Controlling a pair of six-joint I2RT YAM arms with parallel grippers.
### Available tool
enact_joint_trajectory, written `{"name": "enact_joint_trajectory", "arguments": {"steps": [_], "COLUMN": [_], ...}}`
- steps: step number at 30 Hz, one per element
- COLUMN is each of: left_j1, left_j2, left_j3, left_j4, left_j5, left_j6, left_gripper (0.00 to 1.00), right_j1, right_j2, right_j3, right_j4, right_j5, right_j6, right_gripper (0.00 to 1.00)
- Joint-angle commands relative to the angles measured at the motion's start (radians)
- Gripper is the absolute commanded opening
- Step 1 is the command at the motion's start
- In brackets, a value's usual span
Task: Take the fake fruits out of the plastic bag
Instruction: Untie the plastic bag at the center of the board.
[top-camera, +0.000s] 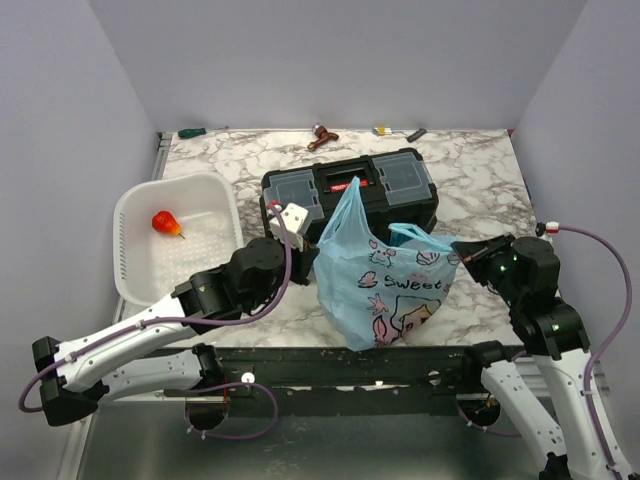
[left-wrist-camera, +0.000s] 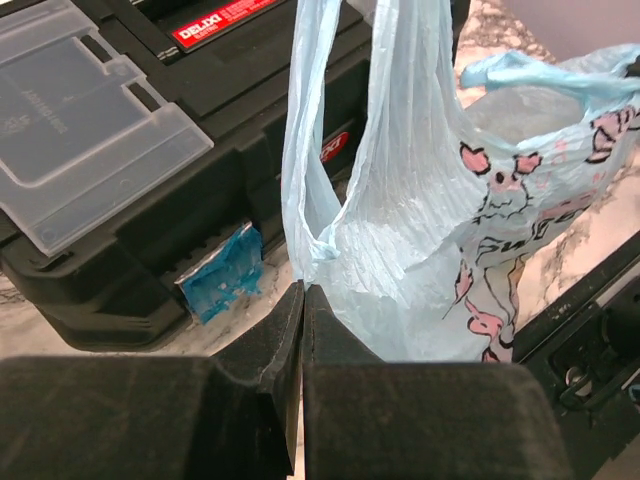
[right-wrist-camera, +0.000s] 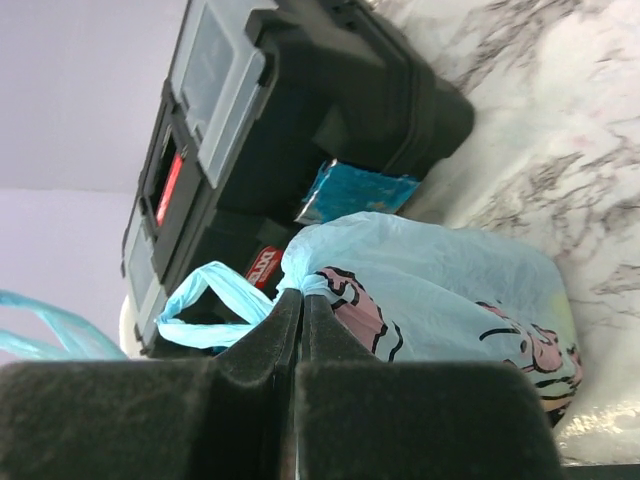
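The light-blue plastic bag (top-camera: 385, 280) with a pink cartoon print stands on the marble table in front of a black toolbox. One loop handle (top-camera: 350, 195) stands up and the other (top-camera: 420, 238) lies at the right. My left gripper (top-camera: 308, 250) is shut on the bag's left edge, seen in the left wrist view as the gripper (left-wrist-camera: 303, 290) meeting the bag (left-wrist-camera: 420, 230). My right gripper (top-camera: 458, 250) is shut on the bag's right edge below the handle, seen in the right wrist view as the gripper (right-wrist-camera: 302, 296) at the bag (right-wrist-camera: 440, 290). The fake fruits are hidden inside the bag.
The black toolbox (top-camera: 350, 190) sits just behind the bag, with a blue packet (left-wrist-camera: 222, 272) at its base. A white slotted basket (top-camera: 135, 270) at the left holds a small red pear-shaped fruit (top-camera: 165, 222). Small tools (top-camera: 322, 135) lie along the far edge.
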Motion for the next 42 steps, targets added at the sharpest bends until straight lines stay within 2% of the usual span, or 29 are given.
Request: {"name": "enact_joint_trajectory", "arguments": {"steps": [1, 4, 9, 13, 18, 19, 20, 21, 22, 23, 24, 25, 29, 34, 37, 42], "left_j1": [0.015, 0.029, 0.123, 0.182, 0.203, 0.205, 0.207, 0.208, 0.208, 0.208, 0.208, 0.207, 0.205, 0.171, 0.066, -0.05], "left_j2": [-0.048, -0.082, -0.111, -0.135, -0.093, -0.087, -0.08, -0.076, -0.069, -0.059, -0.051, -0.041, -0.017, 0.048, 0.136, 0.256], "left_j3": [-0.013, -0.025, 0.06, 0.079, 0.118, 0.127, 0.136, 0.153, 0.176, 0.198, 0.223, 0.243, 0.312, 0.376, 0.471, 0.546], "left_j4": [0.039, 0.075, -0.016, -0.026, -0.1, -0.109, -0.119, -0.131, -0.147, -0.162, -0.179, -0.193, -0.225, -0.238, -0.284, -0.321], "left_j5": [-0.01, 0.034, 0.142, 0.233, 0.296, 0.326, 0.357, 0.398, 0.443, 0.492, 0.533, 0.563, 0.641, 0.648, 0.572, 0.314], "left_j6": [-0.025, -0.002, -0.034, -0.066, -0.09, -0.092, -0.092, -0.092, -0.09, -0.09, -0.09, -0.09, -0.08, -0.031, 0.043, 0.099], "left_gripper": [0.0, 0.0, 0.0, 0.0, 0.02, 0.09, 0.21, 0.36, 0.56, 0.67, 0.75, 0.79, 0.85, 0.87, 0.87, 0.87], "right_j1": [0.004, 0.003, 0.004, 0.004, 0.004, 0.004, 0.004, 0.004, 0.004, 0.004, 0.003, 0.003, 0.004, 0.004, 0.004, 0.004], "right_j2": [-0.008, 0.007, 0.063, 0.072, 0.04, 0.036, 0.032, 0.032, 0.035, 0.038, 0.043, 0.046, 0.04, 0.064, 0.07, 0.066], "right_j3": [-0.028, -0.039, -0.033, -0.072, -0.112, -0.119, -0.126, -0.134, -0.141, -0.146, -0.153, -0.161, -0.192, -0.192, -0.194, -0.197], "right_j4": [0.134, 0.172, 0.233, 0.359, 0.437, 0.432, 0.426, 0.425, 0.428, 0.439, 0.457, 0.475, 0.493, 0.5, 0.495, 0.49], "right_j5": [-0.163, -0.231, -0.393, -0.546, -0.577, -0.571, -0.566, -0.566, -0.57, -0.58, -0.599, -0.608, -0.577, -0.586, -0.583, -0.587], "right_j6": [-0.072, -0.09, -0.122, -0.097, -0.057, -0.056, -0.049, -0.041, -0.023, -0.01, 0.004, 0.015, 0.035, 0.032, 0.034, 0.03], "right_gripper": [0.01, 0.01, 0.01, 0.01, 0.01, 0.01, 0.01, 0.01, 0.01, 0.01, 0.01, 0.01, 0.01, 0.01, 0.01, 0.01]}}
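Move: The plastic bag hangs between the hands, its left edge at the shut left fingertips and its right handle in the right fingers. Its middle is about 14 cm right of the left hand, 2 cm back and 12 cm lower; from the right hand, roughly 13 cm left, 5 cm back and 10 cm below. From the left hand, the toolbox lies some 17 cm ahead, 8 cm right and 15 cm below; the white bin about 28 cm left, 10 cm ahead and 22 cm lower. The bag's right handle stays pinched in the right fingers, which carry it about 9 cm left towards the left hand, turning some 30 degrees counter-clockwise, then hold. The left hand rises and eases right, opens wide and lets go of the bag's left side, then draws back and farther up, first left, then right over the bag, yawing clockwise. ##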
